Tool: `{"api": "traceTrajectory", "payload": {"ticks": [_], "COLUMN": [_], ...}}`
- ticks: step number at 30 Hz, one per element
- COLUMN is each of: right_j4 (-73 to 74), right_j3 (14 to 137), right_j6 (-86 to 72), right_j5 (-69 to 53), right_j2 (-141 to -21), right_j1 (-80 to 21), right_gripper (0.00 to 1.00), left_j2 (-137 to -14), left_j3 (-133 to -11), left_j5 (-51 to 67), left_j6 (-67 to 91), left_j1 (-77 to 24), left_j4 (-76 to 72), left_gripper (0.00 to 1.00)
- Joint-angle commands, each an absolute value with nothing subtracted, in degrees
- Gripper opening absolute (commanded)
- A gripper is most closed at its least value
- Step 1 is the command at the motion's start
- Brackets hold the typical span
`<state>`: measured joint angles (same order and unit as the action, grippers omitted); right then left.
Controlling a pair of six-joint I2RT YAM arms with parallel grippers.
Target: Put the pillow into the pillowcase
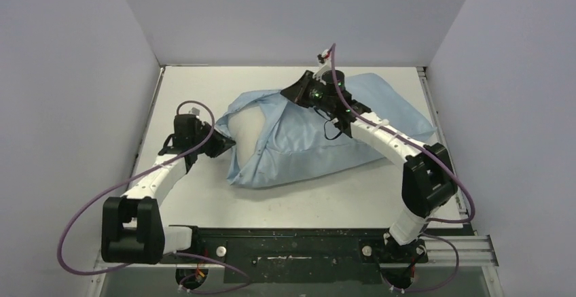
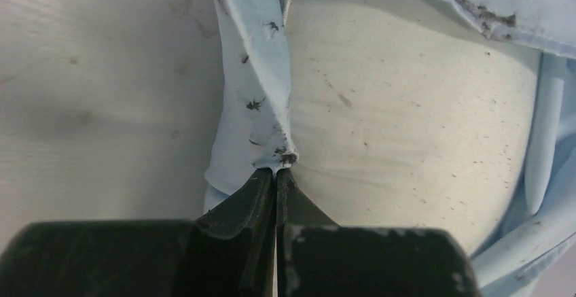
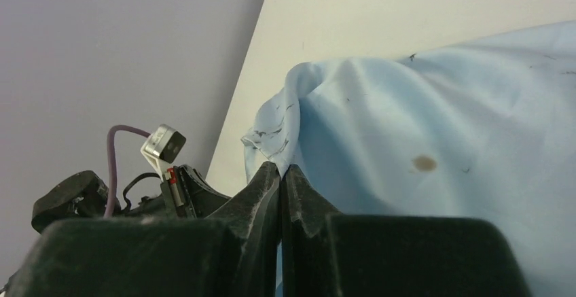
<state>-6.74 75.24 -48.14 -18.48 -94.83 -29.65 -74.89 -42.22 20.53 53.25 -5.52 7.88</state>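
Observation:
The light-blue pillowcase (image 1: 339, 134) lies across the middle of the table, wrapped over most of the off-white speckled pillow (image 1: 248, 130). The pillow's end shows bare at the case's open left side. My left gripper (image 1: 227, 144) is shut on the case's opening edge there; in the left wrist view the pinched blue hem (image 2: 261, 100) runs up from my left gripper (image 2: 276, 171) beside the bare pillow (image 2: 407, 120). My right gripper (image 1: 289, 93) is shut on the far upper edge of the case, and the right wrist view shows the blue cloth (image 3: 421, 113) bunched at my right gripper (image 3: 280, 168).
White walls close in the table at the back and both sides. The white tabletop (image 1: 187, 86) shows left of the pillow and near the front. A black rail (image 1: 292, 249) with both arm bases runs along the near edge. The left arm (image 3: 102, 195) shows in the right wrist view.

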Motion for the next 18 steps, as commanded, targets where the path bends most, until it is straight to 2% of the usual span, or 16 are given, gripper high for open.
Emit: {"api": "traceTrajectory", "payload": {"ticks": [1, 5, 10, 11, 13, 15, 18], "right_j4": [-18.7, -23.44, -39.3, -41.23, -39.64, -33.45, -20.3], "right_j3": [79.13, 84.39, 84.13, 84.11, 84.52, 83.35, 78.96], "right_j6": [-50.65, -52.47, -65.4, -67.04, -66.46, -63.14, -55.7], "right_j5": [-17.53, -18.94, -22.7, -23.22, -24.31, -24.2, -19.0], "right_j2": [-96.29, -102.92, -107.66, -107.92, -107.12, -103.42, -94.98], "right_j1": [-33.47, -38.22, -41.16, -41.62, -42.49, -42.63, -41.82], "right_gripper": [0.0, 0.0, 0.0, 0.03, 0.3, 0.51, 0.64], "left_j2": [-67.5, -66.5, -69.23, -69.81, -70.16, -69.38, -66.23], "left_j3": [-39.23, -38.59, -42.29, -43.47, -46.11, -50.51, -54.75], "left_j5": [21.91, 20.33, 20.15, 19.9, 17.6, 15.6, 14.82], "left_j6": [47.59, 45.78, 43.57, 43.51, 43.52, 41.58, 38.8], "left_j1": [-0.74, 4.14, 8.24, 8.79, 9.98, 10.45, 9.5], "left_j4": [5.34, 7.13, 11.43, 12.61, 16.02, 20.73, 26.11], "left_gripper": [0.0, 0.0, 0.0, 0.09, 0.3, 0.45, 0.57]}}
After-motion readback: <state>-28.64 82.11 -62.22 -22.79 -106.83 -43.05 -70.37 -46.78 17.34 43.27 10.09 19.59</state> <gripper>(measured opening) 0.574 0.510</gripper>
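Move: Both hands still pinch the rim of the pillowcase. From the left hand, the pillow's exposed end lies about 5 cm right, 4 cm ahead and a little lower; the mouth's near corner is some 13 cm back, level sideways, and its far corner roughly 12 cm ahead, 2 cm right. From the raised right hand, that pillow end lies about 11 cm left, 5 cm back and 16 cm down. Both hands draw the pillowcase rim 10–13 cm left over the pillow, right also easing back, and let go. ##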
